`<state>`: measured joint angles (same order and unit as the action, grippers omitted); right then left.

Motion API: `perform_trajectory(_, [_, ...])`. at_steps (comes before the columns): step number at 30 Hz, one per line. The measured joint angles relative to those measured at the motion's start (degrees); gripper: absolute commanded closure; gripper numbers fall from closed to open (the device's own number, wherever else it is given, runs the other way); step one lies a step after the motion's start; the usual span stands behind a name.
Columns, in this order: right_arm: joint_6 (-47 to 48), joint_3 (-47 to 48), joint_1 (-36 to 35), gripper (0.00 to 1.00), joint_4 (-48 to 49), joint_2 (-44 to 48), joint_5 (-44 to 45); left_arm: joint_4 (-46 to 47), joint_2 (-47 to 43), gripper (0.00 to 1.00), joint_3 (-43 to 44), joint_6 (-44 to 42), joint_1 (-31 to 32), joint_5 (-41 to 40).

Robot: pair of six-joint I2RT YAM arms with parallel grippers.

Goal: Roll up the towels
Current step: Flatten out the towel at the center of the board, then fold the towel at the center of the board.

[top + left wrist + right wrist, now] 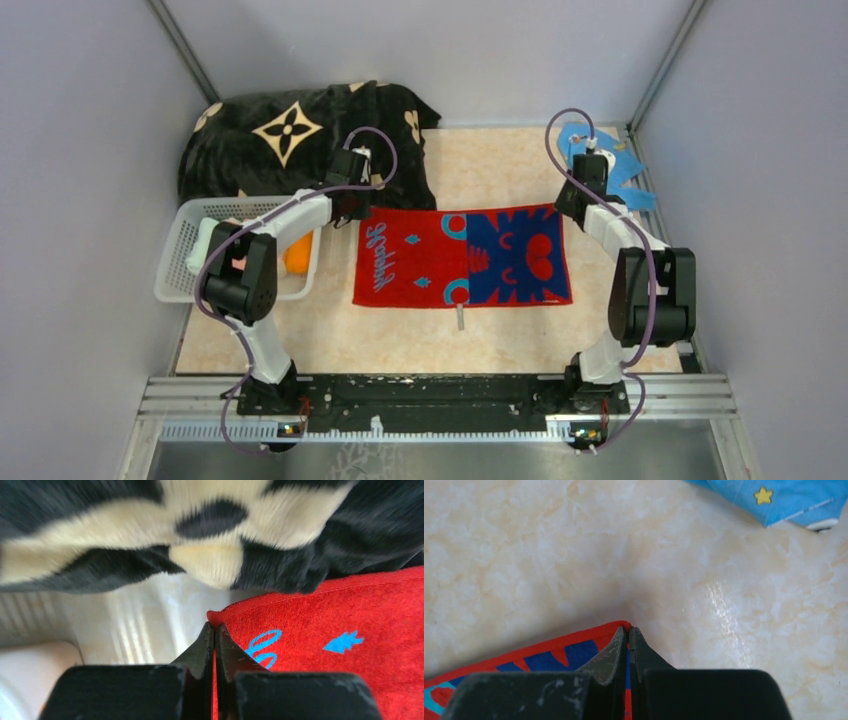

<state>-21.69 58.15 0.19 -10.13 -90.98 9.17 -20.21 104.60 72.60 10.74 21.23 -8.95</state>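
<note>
A red-and-teal printed towel [462,256] is spread out over the middle of the table, its far edge held up by both grippers, its right half dark blue. My left gripper [358,203] is shut on the towel's far left corner [216,616], with red cloth pinched between the jaws. My right gripper [578,205] is shut on the far right corner [623,626], where the red hem and blue print show between the jaws. An orange towel [297,256] lies in the white basket [180,262] on the left, partly hidden by the left arm.
A large black plush blanket with beige flower motifs [290,135] is heaped at the back left, right behind the left gripper. A blue cloth with a yellow star [774,497] lies at the back right. Grey walls enclose the table.
</note>
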Motion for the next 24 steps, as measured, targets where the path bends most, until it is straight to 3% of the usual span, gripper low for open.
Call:
perform_trajectory(5, [0.68,1.9,0.09,1.0,1.05,-0.13,-0.28,2.71,-0.81,1.0,0.85,-0.24,-0.17,-0.42])
perform_trajectory(24, [-3.45,-7.74,0.44,1.0,-3.1,14.32,0.7,6.25,-14.71,1.0,-13.86,2.97,-0.44,1.31])
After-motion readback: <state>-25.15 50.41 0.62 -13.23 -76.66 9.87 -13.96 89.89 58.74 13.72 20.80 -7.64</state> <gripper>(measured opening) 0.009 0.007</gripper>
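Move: The red-and-blue towel hangs by its far edge from both hands, the rest spread nearly flat towards the arms. Its middle is about 21 cm right of and 10 cm back from the left hand, some 6 cm lower; from the right hand, about 21 cm left, 10 cm back and 7 cm lower. The black blanket's middle is about 14 cm ahead of the left hand and 12 cm to its left; the basket's, 27 cm left and 8 cm back. A light-blue cloth lies about 10 cm ahead of the right hand and 10 cm to its right. The towel's far edge stays pinched near its two corners as both hands go on forward only a centimetre or so while rising about 4 cm, fingers tilting up some 5-10 degrees. Then both draw back together about 5 cm towards the bases, sinking slightly at the end, away from the blanket and the light-blue cloth, and keep the edge drawn between them. ##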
